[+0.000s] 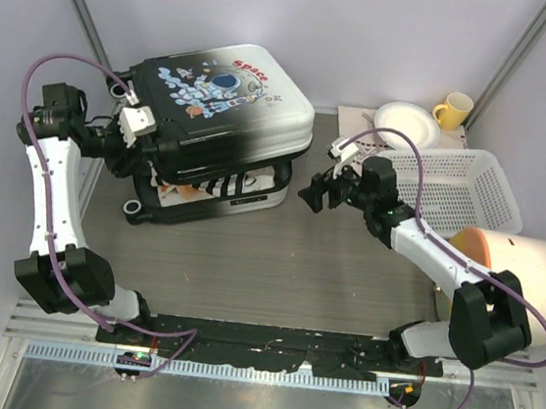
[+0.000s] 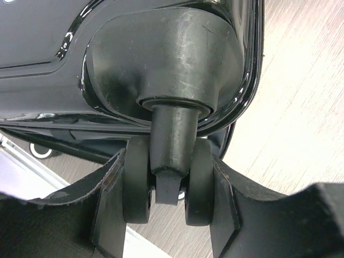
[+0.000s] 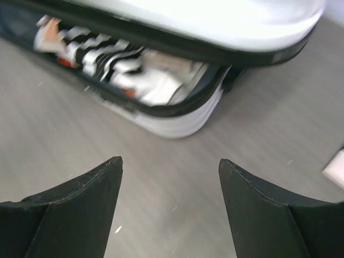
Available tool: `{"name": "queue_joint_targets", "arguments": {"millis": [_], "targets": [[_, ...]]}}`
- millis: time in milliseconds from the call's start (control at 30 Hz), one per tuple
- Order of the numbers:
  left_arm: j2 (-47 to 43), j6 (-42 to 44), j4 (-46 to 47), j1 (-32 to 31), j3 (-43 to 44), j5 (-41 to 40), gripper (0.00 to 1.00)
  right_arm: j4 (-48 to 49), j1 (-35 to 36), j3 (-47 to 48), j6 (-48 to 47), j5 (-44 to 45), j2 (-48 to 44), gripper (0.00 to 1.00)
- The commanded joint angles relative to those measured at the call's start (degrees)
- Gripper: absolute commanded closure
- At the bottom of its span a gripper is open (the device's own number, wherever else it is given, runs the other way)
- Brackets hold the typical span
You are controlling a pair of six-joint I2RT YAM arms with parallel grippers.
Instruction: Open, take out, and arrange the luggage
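Note:
The luggage (image 1: 221,95), a hard-shell suitcase with an astronaut print and red "Space", lies at the back left. Its lid is propped ajar, and striped clothes (image 1: 218,183) show in the gap. My left gripper (image 1: 147,147) is at the suitcase's left end. In the left wrist view this gripper (image 2: 169,188) is shut on a black double caster wheel (image 2: 138,180) of the lid shell, one finger against each outer side. My right gripper (image 1: 314,191) hovers open just right of the suitcase. In its own view the gripper (image 3: 171,161) holds nothing and faces the gap (image 3: 161,80).
A white slatted basket (image 1: 462,192) stands at the right, behind my right arm. A white bowl (image 1: 406,121) and a yellow mug (image 1: 453,110) sit at the back right. A large cream and peach round object (image 1: 526,278) lies at the right edge.

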Motion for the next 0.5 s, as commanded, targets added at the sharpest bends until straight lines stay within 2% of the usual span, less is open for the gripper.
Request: {"name": "queue_joint_targets", "arguments": {"millis": [0,100,400,467], "targets": [[-1.9,-13.6,10.3,0.9,3.7,6.3,1.0,23.5,2.2,1.6,-2.0,10.8,5.8,0.22],[-1.7,-19.8,15.0,1.7,4.0,7.6,1.0,31.7,6.3,1.3,-4.6,17.5,8.6,0.22],[-0.3,-23.5,18.2,2.0,5.5,7.7,1.0,37.9,15.0,10.3,-4.8,22.2,20.2,0.22],[-0.3,-24.9,18.5,2.2,5.8,7.7,1.0,39.1,15.4,14.8,-6.4,24.3,23.7,0.22]]}}
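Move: The right hand stands empty off the open suitcase's near right corner. The part of the raised lid's rim that it goes for is about 7 cm ahead, 9 cm left and 2 cm higher; the base's corner is 7 cm left and 1 cm ahead, some 8 cm below, and the striped cloth about 18 cm left and 1 cm ahead, also 8 cm lower. The left hand already grips the lid's corner wheel, with the lid's middle 11 cm ahead and 14 cm right, 3 cm lower. The right hand, fingers staying wide open, first drives forward about 5 cm, then sweeps left some 10 cm and finally rises a little, tipping its fingers up nearly level as it comes over the base's right end to the mouth of the gap below the lid's rim; contact with the rim can't be seen. Meanwhile the left hand keeps its pinch on the lid's corner wheel and lifts it steadily, easing forward and slightly right as its wrist rolls a little with the lid. ##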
